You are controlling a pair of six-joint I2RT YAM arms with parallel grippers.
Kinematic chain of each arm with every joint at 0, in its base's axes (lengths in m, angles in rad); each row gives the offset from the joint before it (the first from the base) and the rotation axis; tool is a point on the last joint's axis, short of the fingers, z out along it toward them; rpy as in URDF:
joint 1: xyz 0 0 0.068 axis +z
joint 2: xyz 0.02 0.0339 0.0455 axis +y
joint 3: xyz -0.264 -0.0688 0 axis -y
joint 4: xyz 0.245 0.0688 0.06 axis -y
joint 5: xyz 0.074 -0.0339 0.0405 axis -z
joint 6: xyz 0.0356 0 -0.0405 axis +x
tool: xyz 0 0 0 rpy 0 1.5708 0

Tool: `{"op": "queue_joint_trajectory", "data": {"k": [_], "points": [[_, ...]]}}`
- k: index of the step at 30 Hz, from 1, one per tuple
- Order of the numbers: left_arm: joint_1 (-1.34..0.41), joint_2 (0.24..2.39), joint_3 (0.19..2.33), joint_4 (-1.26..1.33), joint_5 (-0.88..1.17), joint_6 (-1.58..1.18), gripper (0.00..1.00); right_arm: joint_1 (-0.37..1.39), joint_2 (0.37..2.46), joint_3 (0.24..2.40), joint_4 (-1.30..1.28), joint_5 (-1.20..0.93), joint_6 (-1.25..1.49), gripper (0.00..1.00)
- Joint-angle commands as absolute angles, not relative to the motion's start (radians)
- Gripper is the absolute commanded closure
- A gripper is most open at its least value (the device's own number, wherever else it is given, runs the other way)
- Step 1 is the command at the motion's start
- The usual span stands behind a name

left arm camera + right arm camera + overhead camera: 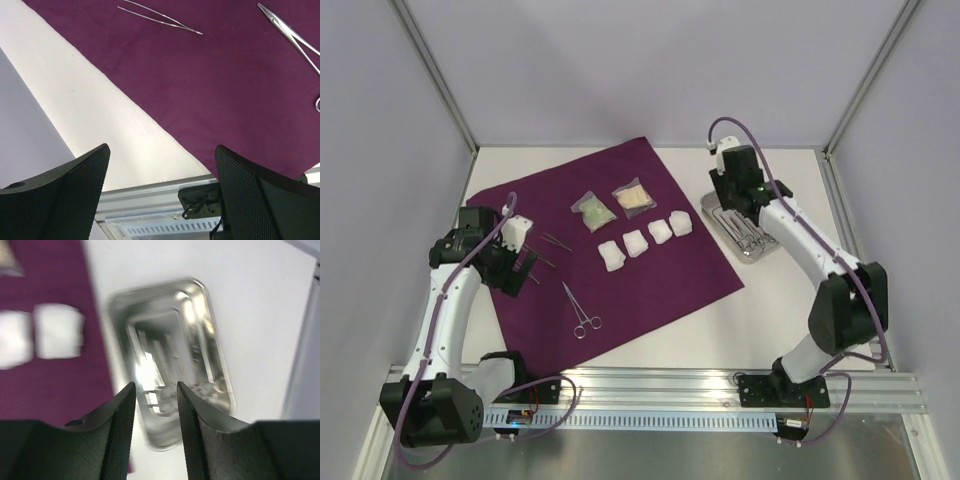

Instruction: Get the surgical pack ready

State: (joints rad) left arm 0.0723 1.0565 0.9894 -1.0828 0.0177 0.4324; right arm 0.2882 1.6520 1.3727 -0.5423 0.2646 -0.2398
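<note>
The deep-purple cloth [650,285] lies spread at the table's middle. On it are two clear packets [590,212] [634,196], several white gauze pads [645,240], tweezers [557,241] and a scissor-like steel clamp [582,312]. The steel tray [756,256] sits off the cloth's right edge with steel instruments [745,232] in it. My right gripper [156,390] hovers over the tray [200,295], its jaws parted with nothing between them; that view is blurred. At the cloth's left corner my left gripper [160,165] is wide open and empty, with the tweezers [160,17] and clamp [292,35] ahead of it.
An aluminium rail [720,385] carrying the arm bases runs along the near edge. Grey walls and frame posts [435,80] close the table in on the left, back and right. Bare white tabletop [100,115] lies left of the cloth.
</note>
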Motion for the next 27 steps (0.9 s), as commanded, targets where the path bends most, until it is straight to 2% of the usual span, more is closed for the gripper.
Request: {"op": "queue_joint_trajectory", "data": {"k": [1,4,7,10,14,18,21,27], "points": [[0.069,1.022,0.99,-1.097,0.031,0.402,0.05,0.475,1.487,1.314,-0.551,0.307,0.101,0.59],[0.071,0.999,0.962,-1.101,0.025,0.391,0.05,0.651,1.425,1.2,-0.471,0.203,0.242,0.62],[0.071,0.97,0.933,-1.115,0.009,0.385,0.05,0.829,1.456,1.172,-0.42,0.166,0.284,0.63],[0.069,0.937,0.905,-1.127,-0.027,0.383,0.05,0.969,1.567,1.23,-0.462,0.161,0.343,0.66],[0.071,0.905,0.885,-1.144,-0.043,0.368,0.05,1.125,1.738,1.375,-0.497,0.193,0.414,0.74],[0.071,0.879,0.881,-1.161,-0.032,0.36,0.05,1.216,1.908,1.532,-0.57,0.277,0.423,0.78],[0.071,0.867,0.888,-1.167,-0.035,0.367,0.05,1.246,2.023,1.623,-0.61,0.265,0.42,0.79],[0.071,0.859,0.884,-1.166,-0.031,0.374,0.05,1.247,2.157,1.69,-0.623,0.253,0.391,0.81]]}}
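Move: The clamp left on the cloth lies about 40 cm to the right gripper's left, 22 cm back and 15 cm below. The nearest gauze pad lies about 33 cm left and 9 cm back, and the metal tray is almost straight below, some 3 cm right, both also about 15 cm down. From the left gripper, the clamp is about 16 cm right, level fore and aft, 13 cm below. Swing the right gripper from above the tray to the clamp, about 39 cm left and 25 cm back, first rising some 5 cm, then sinking to end low over the finger rings. On the way turn it roughly 30 degrees counter-clockwise, tip the fingers steeper and narrow them to a small gap. Draw the open left gripper back about 4 cm. ##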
